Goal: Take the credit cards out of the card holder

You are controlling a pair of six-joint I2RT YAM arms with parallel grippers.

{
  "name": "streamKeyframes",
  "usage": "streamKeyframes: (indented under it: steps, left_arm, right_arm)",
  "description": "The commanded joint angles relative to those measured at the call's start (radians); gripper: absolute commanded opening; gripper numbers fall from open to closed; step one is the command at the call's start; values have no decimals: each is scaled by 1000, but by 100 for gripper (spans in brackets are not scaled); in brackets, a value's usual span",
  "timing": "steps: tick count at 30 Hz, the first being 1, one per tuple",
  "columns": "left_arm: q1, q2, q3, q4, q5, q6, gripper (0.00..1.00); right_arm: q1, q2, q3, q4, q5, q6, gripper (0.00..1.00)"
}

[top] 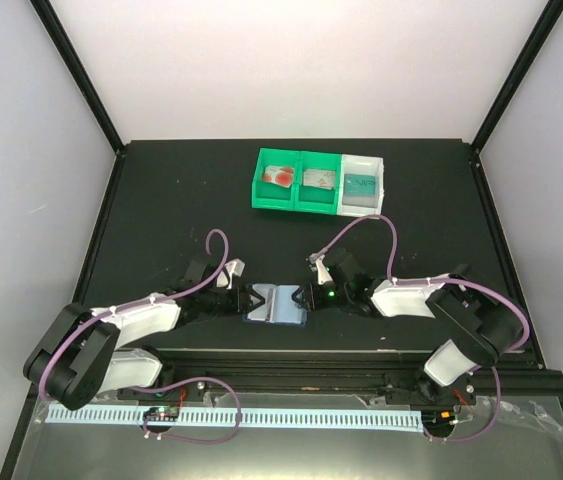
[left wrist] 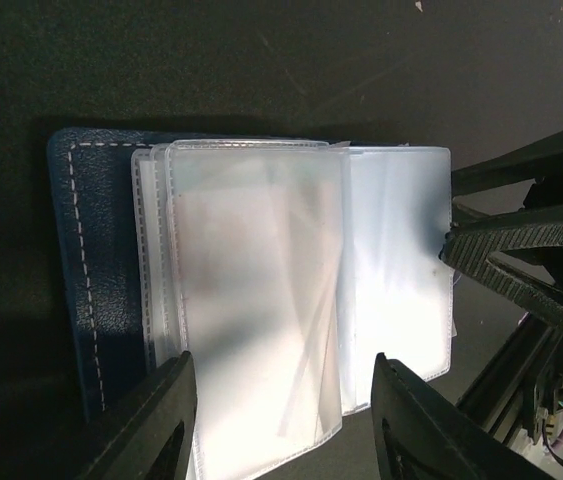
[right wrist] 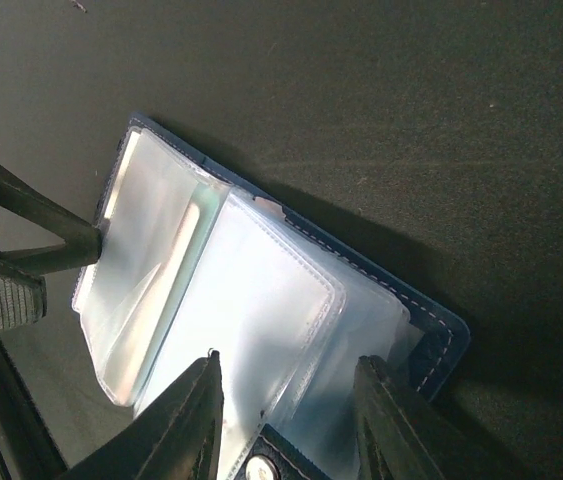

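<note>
The card holder (top: 276,304) lies open on the black table between my two grippers, its navy cover (left wrist: 91,270) down and its clear pockets (left wrist: 261,290) fanned up. The pockets (right wrist: 261,320) look empty; a greenish edge shows in one far leaf. My left gripper (top: 246,299) is open at the holder's left edge, its fingers astride the pockets (left wrist: 286,420). My right gripper (top: 304,297) is open at the right edge (right wrist: 286,415). The white card with red circles (top: 279,177), the greyish card (top: 318,180) and the teal card (top: 361,185) lie in the trays at the back.
Two joined green trays (top: 257,190) and a white tray (top: 379,170) stand in a row at the back centre. A snap button (right wrist: 256,468) sits on the holder's flap by my right fingers. Each gripper's tips show in the other's wrist view, against the pocket edges.
</note>
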Motion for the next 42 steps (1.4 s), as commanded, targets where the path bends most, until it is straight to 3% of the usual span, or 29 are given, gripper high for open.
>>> streamKeyframes:
  steps: [1, 8, 24, 34, 42]
  left_arm:
    - [-5, 13, 7, 42, 18, -8, 51]
    - [-18, 120, -19, 183, 93, -64, 51]
    - [-79, 152, 11, 329, 161, -173, 51]
    - [-86, 161, -1, 496, 246, -256, 54]
    - [-80, 145, 4, 436, 214, -222, 54]
  right_arm:
    - [5, 17, -5, 40, -5, 2, 37]
    - [6, 19, -6, 48, -12, 5, 37]
    - [6, 9, -12, 58, -10, 17, 34]
    - [5, -215, 43, -263, 234, -31, 39]
    - [22, -273, 40, -224, 149, -5, 39]
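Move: Just under the left hand's half-open fingers, about 1 cm lower, lie the clear sleeves on the left half of the open card holder, their middle some 1 cm to its left. The holder's right half lies about 6 cm to the left hand's right and 1 cm back; the green trays are 24 cm ahead and 7 cm right. For the right hand, that right half is 2 cm left and 1 cm back, 1 cm below, and the left-half sleeves are 8 cm left and 1 cm back. Sweeping rightward across the card holder by about 5.5 cm, the left hand carries the upper sleeves over towards the right half, level at first, then rising nearly 4 cm as its fingers tilt flatter by some 15 degrees, half open throughout. The right hand stays low at the right half until late, then lifts about 6 cm clear and draws a little to the right, fingers barely changing. ##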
